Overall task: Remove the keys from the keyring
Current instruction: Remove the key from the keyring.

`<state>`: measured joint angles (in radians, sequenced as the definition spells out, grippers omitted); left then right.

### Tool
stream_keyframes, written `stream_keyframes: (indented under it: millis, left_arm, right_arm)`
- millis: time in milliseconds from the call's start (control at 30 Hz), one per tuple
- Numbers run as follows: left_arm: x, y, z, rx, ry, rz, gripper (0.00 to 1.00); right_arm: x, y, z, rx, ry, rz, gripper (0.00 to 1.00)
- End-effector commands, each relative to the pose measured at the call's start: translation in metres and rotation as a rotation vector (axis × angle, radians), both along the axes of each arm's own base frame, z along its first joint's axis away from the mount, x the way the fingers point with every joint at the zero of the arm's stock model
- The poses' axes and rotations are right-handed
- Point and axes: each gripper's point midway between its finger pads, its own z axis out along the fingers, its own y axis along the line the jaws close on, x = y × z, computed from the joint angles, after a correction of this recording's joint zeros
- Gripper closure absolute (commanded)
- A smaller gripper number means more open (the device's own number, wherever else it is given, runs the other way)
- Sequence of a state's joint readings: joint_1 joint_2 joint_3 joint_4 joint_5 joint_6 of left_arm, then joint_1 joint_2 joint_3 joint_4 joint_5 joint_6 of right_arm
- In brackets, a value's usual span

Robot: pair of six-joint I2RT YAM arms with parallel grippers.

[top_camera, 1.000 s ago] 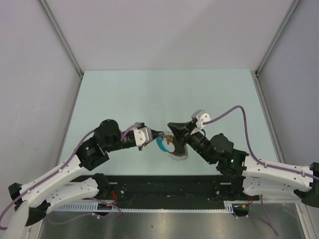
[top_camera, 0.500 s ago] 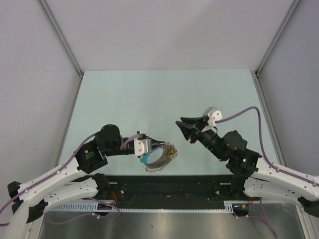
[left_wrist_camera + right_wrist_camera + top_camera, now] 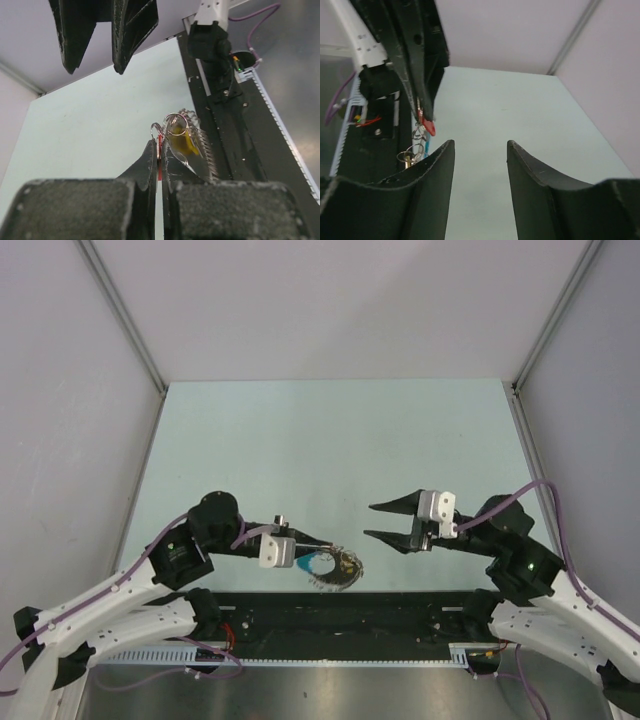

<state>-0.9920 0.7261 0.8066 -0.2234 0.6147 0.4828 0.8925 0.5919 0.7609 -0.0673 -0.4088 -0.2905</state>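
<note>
My left gripper (image 3: 322, 548) is shut on the red head of the key (image 3: 159, 151), which shows as a thin red strip between its closed fingers. Seen from the right wrist, the red key (image 3: 429, 127) sticks out at those fingertips. The keyring (image 3: 338, 568) hangs from it just above the near table edge: small silvery rings (image 3: 174, 120), a brass piece (image 3: 183, 141), a toothed silvery strip (image 3: 204, 150) and a blue arc (image 3: 320, 562). My right gripper (image 3: 369, 521) stands open and empty to the right, apart from the bundle, and its jaws frame bare table in the right wrist view (image 3: 480, 145).
The black base rail (image 3: 340, 612) runs along the near edge right under the hanging keyring. A ribbed metal strip (image 3: 300, 658) lies in front of it. Pale walls with metal posts (image 3: 125, 315) close in the green table (image 3: 330, 440) on three sides.
My right gripper let go, opened and drew back to the right. My left gripper carried the key and keyring down toward the near edge.
</note>
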Motion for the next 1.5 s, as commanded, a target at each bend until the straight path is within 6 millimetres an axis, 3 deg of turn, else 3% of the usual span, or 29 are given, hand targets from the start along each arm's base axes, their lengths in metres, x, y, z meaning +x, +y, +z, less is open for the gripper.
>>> stream_keyframes:
  millis: [0,67,433,867,1033,1067,1133,1300,1467]
  left_arm:
    - [-0.023,0.002,0.034,-0.079,-0.059,-0.129,1.0]
    - [-0.024,0.002,0.031,-0.073,-0.054,-0.136,1.0]
    - [-0.024,0.001,0.027,-0.066,-0.053,-0.142,1.0]
    - [-0.02,-0.003,0.025,-0.061,-0.047,-0.133,1.0]
    - [-0.021,-0.003,0.028,-0.074,-0.051,-0.134,1.0]
    - [-0.02,-0.003,0.028,-0.075,-0.052,-0.132,1.0]
    - [-0.017,-0.003,0.027,-0.071,-0.055,-0.114,1.0]
    - [-0.009,0.001,0.025,-0.058,-0.074,-0.06,1.0]
    - [0.003,0.01,0.022,-0.051,-0.092,0.037,1.0]
  right_arm:
    - [-0.043,0.012,-0.005,-0.117,0.012,0.286,0.5]
    - [-0.051,0.015,-0.013,-0.146,0.042,0.349,0.5]
    - [-0.055,0.04,-0.03,-0.184,0.145,0.43,0.57]
    - [-0.058,0.061,-0.034,-0.188,0.13,0.431,0.68]
    - [-0.048,0.064,-0.039,-0.202,0.133,0.366,0.87]
    - [-0.047,0.064,-0.039,-0.204,0.129,0.36,0.95]
    - [-0.044,0.063,-0.039,-0.203,0.131,0.337,1.0]
    - [-0.022,0.058,-0.033,-0.172,0.18,0.203,1.0]
    - [-0.014,0.05,-0.024,-0.118,0.196,0.16,1.0]
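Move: The small wire ring on the red key, which the left fingers already hold, lies about 4 cm back, 6 cm left and 5 cm below the open right hand, and some 2 cm to the right of the left hand point, level with it. From the right hand, the yellow key hangs about 6 cm back, 5 cm left and 8 cm below; the blue key is roughly 6 cm back, 10 cm left and 8 cm below. The small ring by the red key is met by the right hand, which comes back, left and down about 6 cm each way, its fingertips tipping down as it swings counter-clockwise, and shuts its fingers on the ring. It then draws forward about 2 cm, turning slightly clockwise. The left keeps its pinch on the red key, easing back nearly 2 cm early, then forward again. ##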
